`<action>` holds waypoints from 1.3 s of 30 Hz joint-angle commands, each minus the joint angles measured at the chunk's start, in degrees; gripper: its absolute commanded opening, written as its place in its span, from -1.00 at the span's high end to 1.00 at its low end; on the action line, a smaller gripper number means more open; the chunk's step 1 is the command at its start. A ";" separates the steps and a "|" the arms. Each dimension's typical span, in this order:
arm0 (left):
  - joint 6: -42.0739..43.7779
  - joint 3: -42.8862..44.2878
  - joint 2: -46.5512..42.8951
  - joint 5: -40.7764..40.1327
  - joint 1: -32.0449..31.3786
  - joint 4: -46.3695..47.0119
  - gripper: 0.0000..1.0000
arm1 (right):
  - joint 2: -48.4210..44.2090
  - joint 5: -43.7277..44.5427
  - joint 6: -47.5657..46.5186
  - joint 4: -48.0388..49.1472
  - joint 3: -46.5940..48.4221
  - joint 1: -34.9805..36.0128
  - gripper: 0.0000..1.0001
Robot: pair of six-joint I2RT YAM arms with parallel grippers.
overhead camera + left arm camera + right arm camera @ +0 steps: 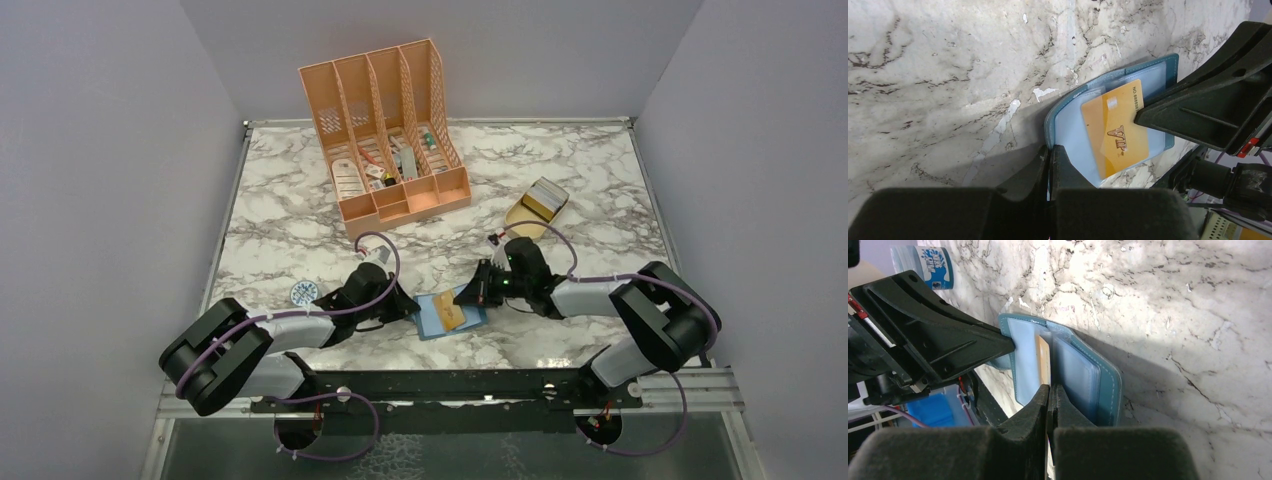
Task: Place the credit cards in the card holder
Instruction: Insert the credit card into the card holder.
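The teal card holder lies open on the marble near the front edge, pale blue inside. My left gripper is shut on its left edge. A gold credit card marked VIP rests on the holder's inner sleeves. My right gripper is shut on this card, seen edge-on, standing between the holder's clear sleeves. In the left wrist view the right gripper meets the card's right side. More tan cards sit stacked in the tray behind.
A tan oval tray stands at the back right of the holder. A large peach desk organizer fills the back centre. A round blue-white jar stands behind my left arm. Walls close in three sides.
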 commanded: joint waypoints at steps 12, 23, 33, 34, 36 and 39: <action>-3.81 -2.47 -0.54 -0.52 -0.08 2.42 1.00 | -1.76 4.17 1.72 2.72 -2.32 2.14 0.98; -4.23 -2.95 -1.28 -0.91 -0.08 2.85 1.00 | -0.11 5.29 3.43 -0.07 -0.43 4.77 0.60; -4.52 -2.99 -2.51 -0.79 -0.08 2.91 1.00 | -4.34 8.90 -1.89 -15.07 4.19 6.64 0.10; -4.46 -3.00 -2.56 -0.83 -0.08 2.87 1.00 | -4.14 9.24 -1.91 -15.72 4.69 7.05 0.10; -4.53 -3.12 -2.65 -0.89 -0.09 2.91 1.00 | -3.72 10.47 -2.20 -16.60 5.56 7.93 0.09; -4.49 -3.20 -2.66 -0.77 -0.09 2.94 0.99 | -2.99 9.99 -2.06 -16.05 6.34 8.64 0.09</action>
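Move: The gold card, already held by its right-hand edge in the right fingers, has its middle about 3 cm left of the right hand and 2 cm back, roughly 1 cm lower. The card holder's left page, where it goes, centres some 4 cm left and 2 cm back. Out beyond, the card box stands about 23 cm ahead and 20 cm right, with its tray around 17 cm ahead and 15 cm right. From the left hand, the card lies some 7 cm to the right, about level. The card is worked into the holder's left page by the right hand, which first eases up and to its right by about half a centimetre, then goes back roughly 2 cm and left well over 1 cm, dipping briefly. Midway its shut fingers begin opening to nearly half, ending astride the card's right edge. The left hand stays put and keeps its pinch on the holder's left edge. ##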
